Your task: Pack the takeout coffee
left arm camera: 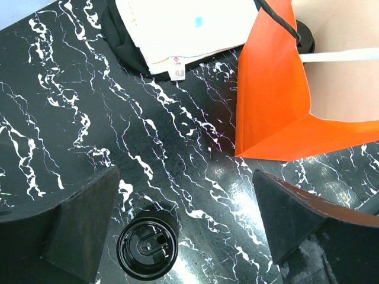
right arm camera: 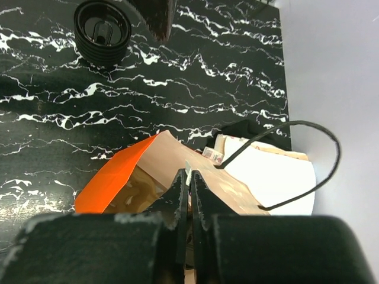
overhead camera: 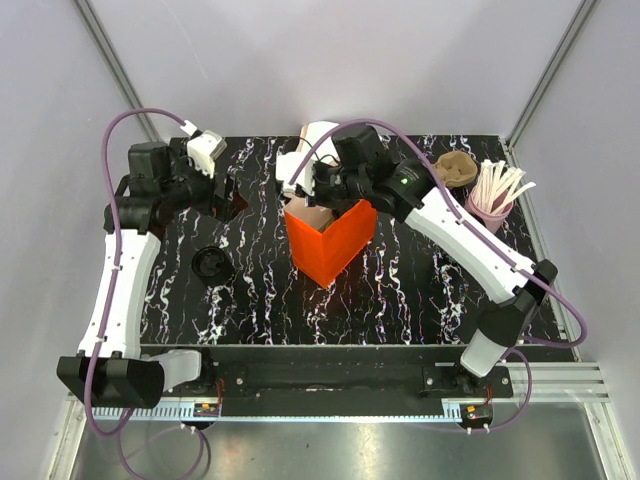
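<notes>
The takeout coffee (overhead camera: 213,265) is a small black lidded cup standing upright on the marbled table, left of the orange paper bag (overhead camera: 335,245). My left gripper (overhead camera: 226,196) hangs open above the table behind the cup. In the left wrist view the cup (left arm camera: 147,247) sits low and left of the middle of the gap between the open fingers (left arm camera: 185,177), touching neither. My right gripper (right arm camera: 189,177) is shut on a thin white stick at the rim of the bag (right arm camera: 118,171). The cup (right arm camera: 102,29) shows far off at the top left of that view.
A pink cup of white sticks (overhead camera: 490,200) and a brown paper piece (overhead camera: 455,168) stand at the back right. A white and black folded bag (overhead camera: 318,138) lies behind the orange bag, whose black loop handle (right arm camera: 308,160) sticks out. The table edge runs close behind it.
</notes>
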`<state>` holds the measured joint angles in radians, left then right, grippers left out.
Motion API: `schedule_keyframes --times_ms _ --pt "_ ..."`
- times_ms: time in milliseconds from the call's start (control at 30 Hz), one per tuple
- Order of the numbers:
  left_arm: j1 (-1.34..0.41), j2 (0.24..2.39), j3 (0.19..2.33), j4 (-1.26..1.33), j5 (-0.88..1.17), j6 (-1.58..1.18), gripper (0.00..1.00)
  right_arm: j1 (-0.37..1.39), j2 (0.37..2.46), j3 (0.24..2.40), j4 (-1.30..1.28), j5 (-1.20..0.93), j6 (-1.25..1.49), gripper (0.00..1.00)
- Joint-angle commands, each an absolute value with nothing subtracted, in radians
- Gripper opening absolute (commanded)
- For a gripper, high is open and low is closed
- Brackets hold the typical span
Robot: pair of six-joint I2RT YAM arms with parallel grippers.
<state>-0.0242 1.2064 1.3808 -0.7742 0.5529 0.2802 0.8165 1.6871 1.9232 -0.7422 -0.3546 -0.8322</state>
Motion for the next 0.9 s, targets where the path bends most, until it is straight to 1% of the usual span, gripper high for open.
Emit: schedule_keyframes --times_ms 0,33,67,233,367,400,433,467,500,600,633,700,733,767,867 --pt "-0.015 1.169 1.373 -0.719 0.600 0.272 0.99 0.827 1.661 1.872 -0.669 -0.333 -0.850 0.07" --pt "-0.014 1.167 1.373 -0.719 0.603 0.272 0.99 0.827 1.658 1.865 -0.663 -0.328 -0.851 0.15" --pt "-0.012 1.166 1.373 -0.721 0.604 0.270 0.99 0.827 1.651 1.852 -0.663 -0.325 -0.853 0.21" --pt "-0.011 1.161 1.371 -0.719 0.611 0.270 0.99 0.827 1.612 1.821 -0.660 -0.310 -0.853 0.27" --pt "-0.011 1.163 1.377 -0.719 0.618 0.265 0.99 0.827 1.563 1.824 -0.684 -0.301 -0.845 0.37" --pt "-0.011 1.161 1.378 -0.718 0.620 0.265 0.99 0.827 1.554 1.828 -0.690 -0.296 -0.841 0.42" --pt "-0.011 1.161 1.379 -0.719 0.621 0.264 0.99 0.827 1.545 1.833 -0.702 -0.287 -0.830 0.44" --pt "-0.011 1.161 1.378 -0.719 0.623 0.262 0.99 0.827 1.525 1.845 -0.707 -0.282 -0.824 0.49" --pt "-0.011 1.161 1.381 -0.719 0.623 0.262 0.99 0.827 1.516 1.853 -0.709 -0.272 -0.812 0.56" --pt "-0.011 1.157 1.384 -0.719 0.632 0.258 0.99 0.827 1.483 1.896 -0.724 -0.221 -0.759 0.67" --pt "-0.011 1.157 1.384 -0.719 0.637 0.256 0.99 0.827 1.467 1.907 -0.727 -0.184 -0.734 0.76" --pt "-0.011 1.152 1.387 -0.722 0.644 0.255 0.99 0.828 1.447 1.920 -0.726 -0.146 -0.723 0.89" --pt "-0.011 1.151 1.388 -0.721 0.653 0.252 0.99 0.825 1.430 1.927 -0.726 -0.108 -0.703 0.98" --pt "-0.011 1.150 1.390 -0.724 0.658 0.252 0.99 0.825 1.421 1.928 -0.724 -0.088 -0.700 1.00" --pt "-0.011 1.146 1.394 -0.727 0.675 0.249 0.99 0.818 1.388 1.925 -0.719 -0.020 -0.680 1.00"
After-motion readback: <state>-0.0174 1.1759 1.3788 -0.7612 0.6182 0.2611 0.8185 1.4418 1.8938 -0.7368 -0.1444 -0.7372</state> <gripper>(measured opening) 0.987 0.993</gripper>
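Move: Over the left part of the orange bag's mouth, the right hand grips a thin white stick; the bag's middle lies about 5 cm to its right, 2 cm back and 16 cm below. Inside the bag the black-lidded cup sits some 7 cm to the right, level with the hand front to back and about 14 cm down, while the white cloth lies roughly 14 cm ahead, 5 cm right, 26 cm down. From the idle left hand the bag is about 22 cm right, 2 cm back, 12 cm below. Dipping about 3.5 cm farther down towards the bag's mouth, the right hand begins to part its fingers and lets go of the white stick. It then climbs some 12 cm out over the bag, drawing about 7 cm to the right and slightly back, with the wrist turning clockwise some 15 degrees and the fingers spreading fully open. ##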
